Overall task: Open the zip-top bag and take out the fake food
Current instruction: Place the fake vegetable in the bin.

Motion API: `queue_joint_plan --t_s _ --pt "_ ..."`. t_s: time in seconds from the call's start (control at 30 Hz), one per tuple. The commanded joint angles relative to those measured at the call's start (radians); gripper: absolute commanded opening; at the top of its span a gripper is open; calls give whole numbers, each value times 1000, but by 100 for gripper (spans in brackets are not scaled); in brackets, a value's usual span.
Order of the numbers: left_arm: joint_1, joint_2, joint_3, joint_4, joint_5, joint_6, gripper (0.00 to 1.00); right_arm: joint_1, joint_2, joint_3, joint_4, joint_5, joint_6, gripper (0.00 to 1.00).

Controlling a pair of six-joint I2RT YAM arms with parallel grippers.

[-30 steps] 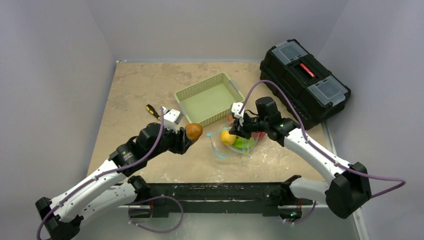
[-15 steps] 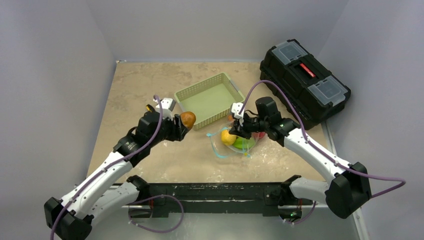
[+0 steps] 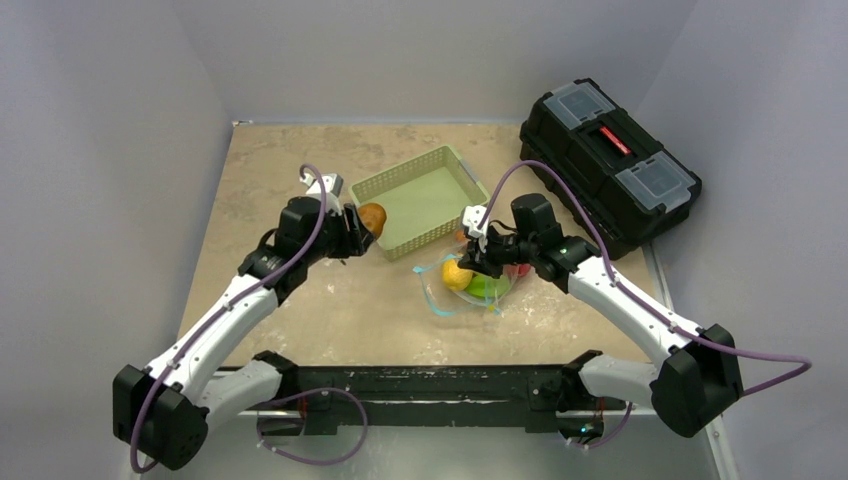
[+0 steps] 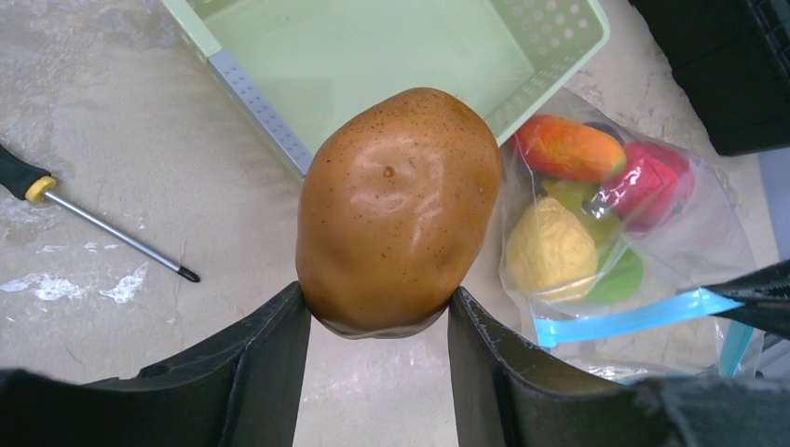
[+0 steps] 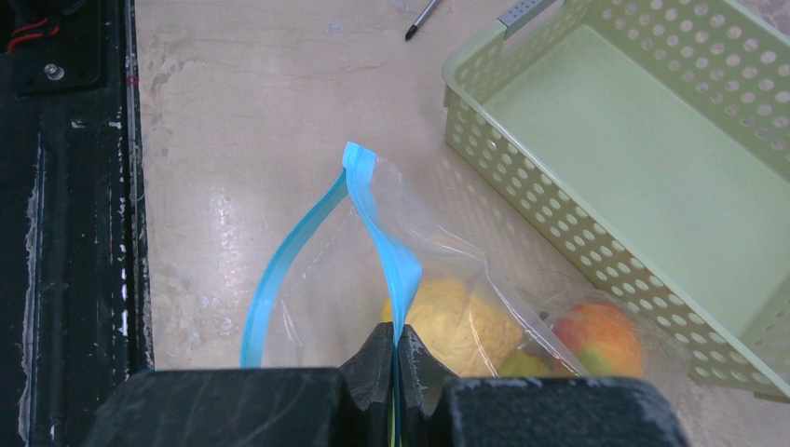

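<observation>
My left gripper [image 3: 362, 226] [image 4: 377, 298] is shut on a brown speckled fake potato [image 3: 372, 216] [image 4: 401, 200], held in the air over the near left corner of the green basket [image 3: 398, 181] [image 4: 263, 101]. The zip-top bag [image 3: 465, 292] [image 5: 312, 289] lies on the table in front of the basket, with its mouth gaping. My right gripper [image 3: 471, 254] [image 5: 396, 337] is shut on the bag's light-blue zipper strip [image 5: 384, 237] and holds that lip up. Inside the bag are a yellow lemon [image 4: 550, 247] [image 5: 456, 321], an orange-red fruit [image 5: 601, 337], a red piece [image 4: 652, 182] and a green piece [image 4: 622, 279].
A black toolbox [image 3: 610, 158] stands at the back right, close to the basket. A screwdriver [image 4: 93, 219] with a black and yellow handle lies on the table left of the basket. The black rail [image 5: 74, 233] of the arm bases runs along the near edge.
My left arm has carried the potato back and to the left, from beside the bag to the basket's near left corner. The right arm and the bag have stayed put.
</observation>
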Motion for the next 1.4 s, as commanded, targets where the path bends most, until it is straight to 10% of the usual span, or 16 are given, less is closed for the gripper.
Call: queue_joint_plan --t_s 0.0,0.43,0.97,1.37 --pt "42 86 105 36 34 -36 0 -7 -17 -2 14 -10 -17 0" --pt "48 345 272 -16 91 -4 0 -6 -16 -2 14 -12 -19 0" --pt "48 531 367 -49 114 24 58 -7 -12 -4 14 -9 -22 0" --pt "48 425 335 -31 102 31 80 -7 -14 -3 10 -12 -25 0"
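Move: Some 13 cm ahead and 9 cm to the right of the left hand, about 15 cm below, is the middle of the green bin, for which the held brown fake vegetable is bound. The food left in the bag sits roughly 24 cm right and 3 cm back, the screwdriver about 11 cm left and 5 cm ahead. From the right hand the bin lies about 18 cm ahead, 9 cm left and 14 cm lower. Carrying the brown fake vegetable on towards the bin, the left hand goes forward about 7 cm, soon also easing right and sinking some 5 cm, with its fingers tipping about 15 degrees further down. Over the bin's near left end it stops, opens the fingers and lets go. The right hand stays, still pinching the bag's zip edge. ##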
